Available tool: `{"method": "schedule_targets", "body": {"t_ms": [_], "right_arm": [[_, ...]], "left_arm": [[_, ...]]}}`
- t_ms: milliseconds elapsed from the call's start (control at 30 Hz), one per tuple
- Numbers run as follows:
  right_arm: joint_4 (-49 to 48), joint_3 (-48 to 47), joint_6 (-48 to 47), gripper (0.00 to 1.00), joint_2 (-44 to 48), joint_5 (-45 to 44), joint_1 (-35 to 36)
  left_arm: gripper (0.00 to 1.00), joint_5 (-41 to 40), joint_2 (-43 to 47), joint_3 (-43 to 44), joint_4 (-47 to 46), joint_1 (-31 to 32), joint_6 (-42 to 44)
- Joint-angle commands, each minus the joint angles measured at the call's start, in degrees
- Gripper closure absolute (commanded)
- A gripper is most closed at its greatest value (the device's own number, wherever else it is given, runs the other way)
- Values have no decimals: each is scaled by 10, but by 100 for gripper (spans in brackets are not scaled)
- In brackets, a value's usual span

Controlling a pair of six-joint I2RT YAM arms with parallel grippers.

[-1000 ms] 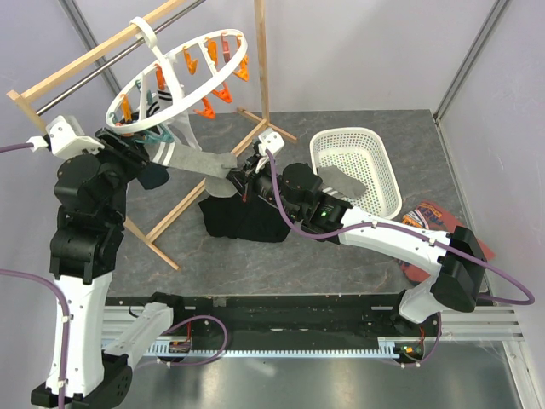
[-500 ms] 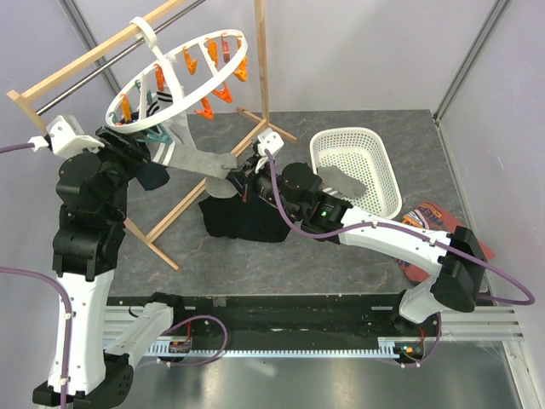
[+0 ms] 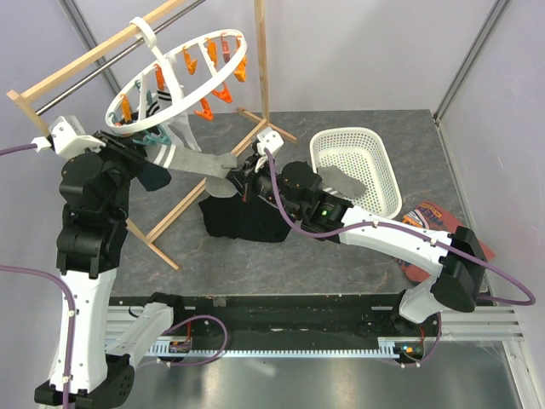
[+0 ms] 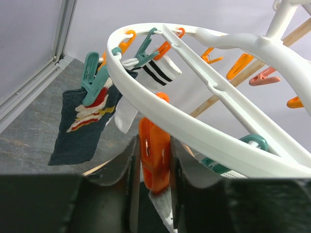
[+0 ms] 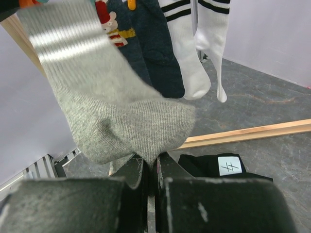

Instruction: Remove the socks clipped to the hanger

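Observation:
The white round hanger (image 3: 183, 106) hangs tilted from the wooden rail, fringed with orange and teal pegs. My left gripper (image 4: 154, 170) is shut on an orange peg (image 4: 154, 155) under the hanger's ring (image 4: 194, 136); that peg pinches the top of the grey sock (image 3: 192, 160). My right gripper (image 5: 151, 167) is shut on the toe end of the grey sock (image 5: 112, 111), which stretches taut between both arms. A navy sock (image 4: 80, 126) with a red, white and yellow figure and a white black-striped sock (image 4: 163, 70) hang from teal pegs further along.
The wooden rail frame (image 3: 260, 68) stands behind and its legs cross the table. A black garment (image 3: 243, 220) lies under my right wrist. A white basket (image 3: 317, 162) at the right holds a grey item (image 3: 341, 181). A red-brown shirt (image 3: 426, 217) lies beyond it.
My left jaws have closed in onto the orange peg. The right gripper still holds the grey sock and neither arm has shifted noticeably.

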State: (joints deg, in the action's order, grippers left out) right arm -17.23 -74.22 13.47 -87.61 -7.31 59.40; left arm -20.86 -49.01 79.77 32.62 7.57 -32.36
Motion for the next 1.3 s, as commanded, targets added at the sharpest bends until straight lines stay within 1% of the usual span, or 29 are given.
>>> {"method": "schedule_targets", "body": {"t_ms": [0,33,100,133,167,267,300,333,400,433,467,500,533,567,633,767,900,933,1000,1033,1067,1100,1167,1200,1233,1267], "right_arm": [[1,-24,-6,100,18,9,-2],[1,-24,-6,100,20,9,-2],[-1,-22,-1,100,23,4,-2],[2,-24,1,100,23,1,-2],[6,-28,5,100,23,2,-2],[27,-37,15,100,29,-10,-2],[46,-35,19,100,32,-28,-2],[61,-35,24,100,39,-66,-2],[103,-25,33,100,49,-103,-11],[114,-16,38,100,64,-129,-17],[122,-5,44,100,74,-135,-36],[128,26,52,99,97,-141,-47],[128,43,52,98,110,-151,-58],[130,60,55,98,121,-176,-80],[154,95,59,98,151,-193,-113],[213,120,47,96,184,-267,-157],[243,116,22,91,177,-278,-219],[247,116,19,91,174,-277,-249],[251,123,20,89,163,-265,-279],[251,127,24,88,159,-256,-311],[250,134,33,87,155,-243,-327],[250,137,38,84,142,-231,-343],[251,138,47,79,125,-200,-379],[251,138,48,73,106,-192,-388],[254,137,50,70,96,-161,-405],[269,124,53,65,87,-145,-411]], "left_arm": [[81,6,-5,12,-26,-3,0],[87,8,-6,14,-26,-3,4],[92,7,-6,17,-25,-3,12],[97,6,-5,17,-24,-3,12],[98,8,-4,14,-24,-3,13],[98,18,-5,10,-20,-3,19],[98,20,-6,10,-20,-3,21],[98,30,-7,12,-21,-3,23],[97,56,-12,14,-32,-3,36],[88,84,-13,16,-34,-3,38],[81,95,-16,17,-32,-3,39],[74,106,-17,18,-28,-3,39],[65,121,-17,14,-25,-3,38],[62,125,-12,8,-24,-3,36],[56,132,-3,-12,-26,-3,37],[51,141,17,-42,-28,-3,55],[44,154,50,-71,-39,-3,107],[44,160,56,-84,-44,-3,126],[43,160,70,-99,-48,-3,134],[42,160,87,-123,-55,-3,135],[42,158,95,-138,-58,-3,135],[42,151,104,-152,-62,-3,130],[43,119,135,-203,-78,-3,94],[44,107,146,-242,-88,-3,78],[44,81,165,-261,-94,-3,36],[45,71,172,-279,-105,-3,17]]}}
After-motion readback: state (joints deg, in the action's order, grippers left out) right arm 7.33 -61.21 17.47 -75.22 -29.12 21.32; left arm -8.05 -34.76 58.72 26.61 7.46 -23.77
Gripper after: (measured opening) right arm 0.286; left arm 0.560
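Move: My left fingers are squeezing the orange clip that holds the grey sock. A teal clip sits about 6 cm to its right and 2 cm farther out; the dark sock hangs about 14 cm ahead, 6 cm left and 6 cm lower. My right hand pinches that grey sock. From it, the basket is about 18 cm ahead, 36 cm right and 35 cm below, with the black cloth below, roughly 6 cm ahead, 1 cm left. I hold the orange clip squeezed with my left hand while my right, keeping its pinch, sweeps the grey sock right about 35 cm, also forward and down, to the basket, turning clockwise some 60 degrees and starting to open late. My left hand eases right, opens off the clip, then sinks and draws back from the ring, about 8 cm lower. ##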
